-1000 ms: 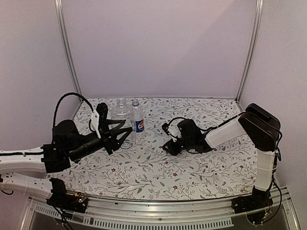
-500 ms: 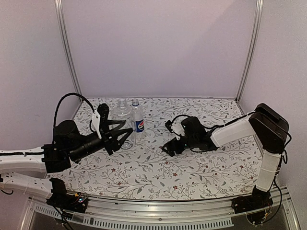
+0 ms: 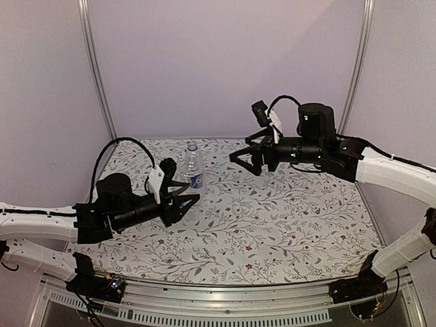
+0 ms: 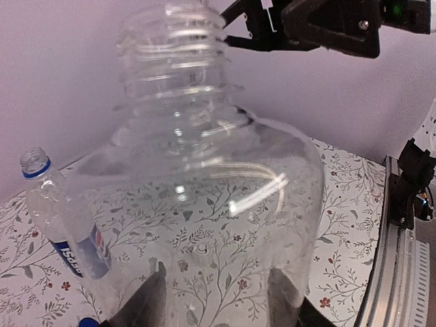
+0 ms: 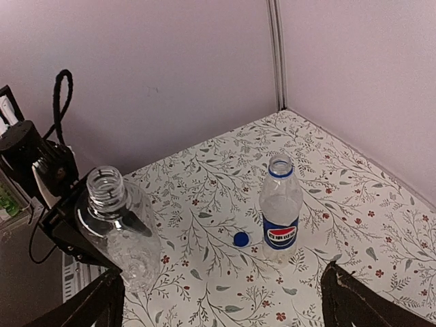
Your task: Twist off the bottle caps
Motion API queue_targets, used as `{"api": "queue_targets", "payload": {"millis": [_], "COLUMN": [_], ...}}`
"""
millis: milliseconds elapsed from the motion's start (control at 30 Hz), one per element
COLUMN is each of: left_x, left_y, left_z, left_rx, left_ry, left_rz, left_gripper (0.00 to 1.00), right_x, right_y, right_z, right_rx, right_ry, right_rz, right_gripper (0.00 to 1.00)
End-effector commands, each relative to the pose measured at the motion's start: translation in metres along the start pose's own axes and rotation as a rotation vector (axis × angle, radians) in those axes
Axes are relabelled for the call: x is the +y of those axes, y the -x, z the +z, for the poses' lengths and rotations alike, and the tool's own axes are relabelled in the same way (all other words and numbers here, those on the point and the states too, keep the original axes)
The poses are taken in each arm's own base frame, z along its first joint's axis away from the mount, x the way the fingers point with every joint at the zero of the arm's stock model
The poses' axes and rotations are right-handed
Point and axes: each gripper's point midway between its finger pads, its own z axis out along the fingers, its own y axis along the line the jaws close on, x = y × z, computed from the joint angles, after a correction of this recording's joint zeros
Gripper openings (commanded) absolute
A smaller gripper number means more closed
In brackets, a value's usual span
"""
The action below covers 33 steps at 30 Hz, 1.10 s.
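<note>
The shorter unlabelled bottle (image 4: 204,170) fills the left wrist view, mouth open and capless. My left gripper (image 4: 216,303) is shut on its lower body. From the right wrist it shows tilted at the left (image 5: 116,231). The Pepsi bottle (image 5: 280,218) (image 3: 193,165) stands upright on the table, also capless, with a blue ring at its neck. A blue cap (image 5: 240,238) lies on the table just left of it. My right gripper (image 3: 246,162) hangs high above the table's back, open and empty, its fingertips (image 5: 354,300) at the bottom corners of its own view.
The floral table top (image 3: 272,225) is closed in by pale walls with metal corner posts (image 3: 354,68). A metal rail (image 3: 238,300) runs along the near edge. The left arm's cable (image 3: 116,146) loops above its wrist.
The right gripper opened wide and rose from the table's middle to high at the back. The left arm shifted a little right, still gripping the unlabelled bottle.
</note>
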Motion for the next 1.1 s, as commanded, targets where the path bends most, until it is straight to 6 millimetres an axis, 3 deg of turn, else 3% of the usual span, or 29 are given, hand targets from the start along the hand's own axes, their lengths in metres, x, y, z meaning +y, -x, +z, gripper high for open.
{"api": "queue_targets", "payload": {"millis": [0, 167, 333, 633, 1067], "left_x": [-0.004, -0.012, -0.018, -0.028, -0.031], "left_y": [0.014, 0.013, 0.011, 0.009, 0.006], "left_z": [0.008, 0.018, 0.028, 0.039, 0.040], "left_rx": [-0.021, -0.006, 0.015, 0.035, 0.042], "left_ry": [-0.018, -0.031, -0.027, -0.027, -0.017], "left_rz": [0.018, 0.031, 0.057, 0.087, 0.105], "left_gripper": [0.49, 0.49, 0.49, 0.49, 0.50], "right_x": [0.037, 0.059, 0.069, 0.068, 0.076], "right_y": [0.025, 0.043, 0.048, 0.024, 0.006], "right_z": [-0.017, -0.015, -0.001, 0.031, 0.044], "right_rx": [-0.006, -0.023, -0.005, 0.082, 0.130], "right_ry": [0.138, 0.198, 0.202, 0.170, 0.217], "right_rz": [-0.013, -0.016, 0.016, 0.047, 0.059], "right_gripper": [0.99, 0.99, 0.97, 0.78, 0.46]}}
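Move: The clear bottle in the left hand has its threaded neck about 12 cm to the right hand's left and 5 cm back, nearly at its height. The Pepsi bottle stands some 12 cm ahead and 16 cm left of the right hand, its middle 20 cm below; the blue cap lies about 8 cm ahead, 23 cm left and 30 cm down. From the left hand, that neck is some 9 cm straight above, and the open right gripper about 12 cm right, 5 cm ahead and 10 cm up. The right fingers come around the clear bottle's neck, closing from wide open to about half, though actual touch can't be made out. The hand swings some 7 cm left and 5 cm back, rising about 6 cm and sinking again as it turns counter-clockwise roughly 10 degrees. The left hand keeps its grip and carries the bottle about 5 cm right to meet it. ##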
